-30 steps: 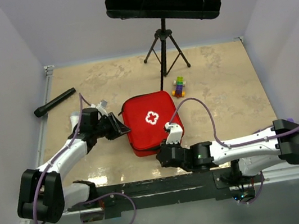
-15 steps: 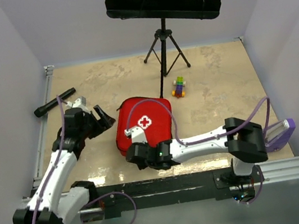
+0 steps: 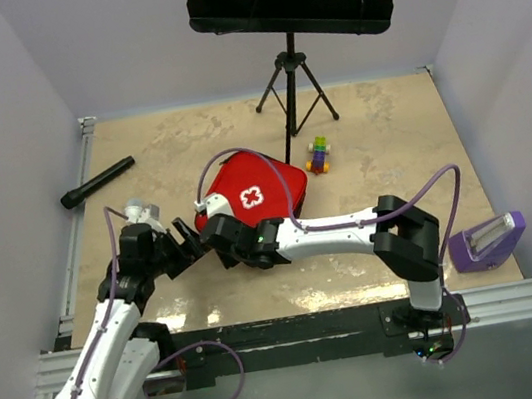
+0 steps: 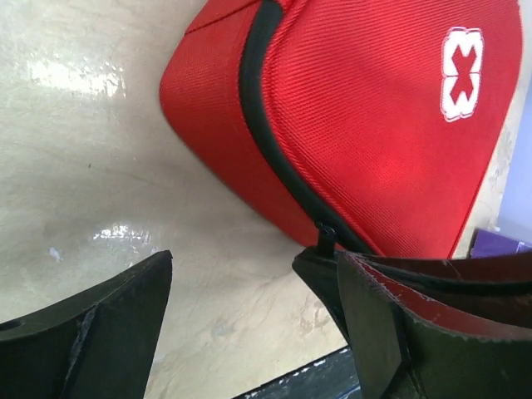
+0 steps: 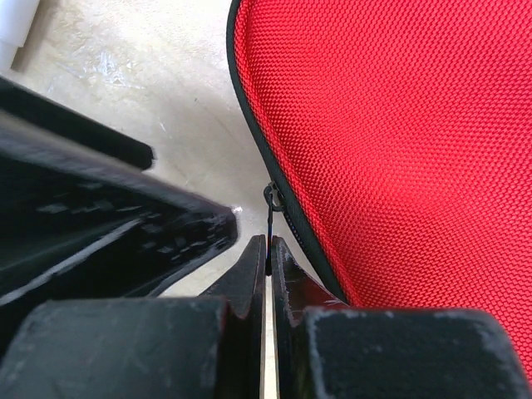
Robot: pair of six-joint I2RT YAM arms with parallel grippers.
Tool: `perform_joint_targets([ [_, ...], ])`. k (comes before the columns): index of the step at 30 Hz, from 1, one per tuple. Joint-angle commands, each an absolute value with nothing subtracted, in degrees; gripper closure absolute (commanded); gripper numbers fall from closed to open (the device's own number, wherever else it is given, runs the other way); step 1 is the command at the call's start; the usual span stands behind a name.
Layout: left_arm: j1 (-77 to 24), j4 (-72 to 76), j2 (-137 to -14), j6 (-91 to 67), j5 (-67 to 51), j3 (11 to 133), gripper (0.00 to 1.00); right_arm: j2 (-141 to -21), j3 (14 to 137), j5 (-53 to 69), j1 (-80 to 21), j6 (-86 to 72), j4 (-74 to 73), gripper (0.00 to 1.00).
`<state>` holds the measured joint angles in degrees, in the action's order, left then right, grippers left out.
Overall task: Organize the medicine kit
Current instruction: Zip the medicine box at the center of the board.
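The medicine kit [image 3: 255, 193] is a red zip case with a white cross, lying closed and tilted near the table's middle. My right gripper [image 3: 210, 231] reaches across to the kit's left corner. In the right wrist view that gripper [image 5: 268, 248] is shut on the thin black zipper pull [image 5: 270, 204] at the case's black zip line. My left gripper [image 3: 188, 245] stands open just left of that corner, touching nothing. In the left wrist view the left gripper [image 4: 253, 278] has only bare table between its fingers, with the kit [image 4: 374, 125] ahead and the pull [image 4: 326, 237] beside its right finger.
A black flashlight [image 3: 98, 182] lies at the far left. A music stand's tripod [image 3: 295, 94] stands behind the kit, with a small toy of coloured bricks [image 3: 318, 155] next to it. A purple and white object [image 3: 486, 244] sits near the right front edge.
My right gripper has dragged the zipper pull from the kit's near right side round to its left corner, turning the case. My left gripper has opened, let go of the kit's edge and drawn back.
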<state>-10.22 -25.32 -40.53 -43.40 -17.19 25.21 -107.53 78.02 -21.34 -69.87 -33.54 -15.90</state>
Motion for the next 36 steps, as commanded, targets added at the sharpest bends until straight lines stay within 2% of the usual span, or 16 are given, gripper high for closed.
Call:
perform_joint_targets([
  [1, -10.2, -13.7, -44.5, -48.3, -19.7, 23.7, 0.16, -104.9, 79.5, -21.4, -70.4, -32.2, -14.5, 1.0],
  [8, -10.2, -2.8, -55.5, -49.9, -18.2, 24.9, 0.16, -102.2, 74.0, -20.9, -72.4, -34.4, -14.2, 1.0],
  [12, -10.2, 1.6, -59.0, -50.4, -16.9, 24.0, 0.24, -100.9, 71.1, -20.7, -73.2, -35.7, -13.9, 1.0],
  [21, -10.2, 6.8, -66.9, -49.6, -12.0, 23.8, 0.74, -95.5, 64.3, -24.3, -74.1, -41.1, -17.3, 1.0],
  [23, -10.2, 8.0, -68.3, -49.5, -11.6, 24.0, 0.89, -93.1, 61.5, -24.6, -74.2, -43.1, -18.5, 1.0],
  [25, -10.2, 9.1, -69.4, -49.7, -11.3, 24.3, 1.0, -90.5, 58.8, -25.3, -74.1, -44.5, -18.7, 1.0],
  [36, -9.8, 5.8, -71.2, -49.7, -5.9, 27.2, 1.0, -80.5, 50.1, -20.7, -77.8, -49.0, -20.5, 1.0],
])
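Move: The left hand, open, has the box's left rim (the black zip edge just short of its left corner) about 6 cm ahead, 1 cm to its right and 2 cm down. The zip pull, already in the right fingers, is some 4 cm ahead and 3 cm right of the left hand; the white cross on the lid lies about 11 cm ahead and 12 cm right of it. From the right hand, the box's near corner lies about 5 cm back and 11 cm right, 1 cm lower. Drawing the zip pull in its shut fingers, the right hand first eases back a little, then sweeps right and back along the rim towards the near corner, about 8 cm right and 6 cm back in all. The left hand reaches some 9 cm forward and a little right, dipping slightly, and closes, pinching the zip edge near the left corner. ##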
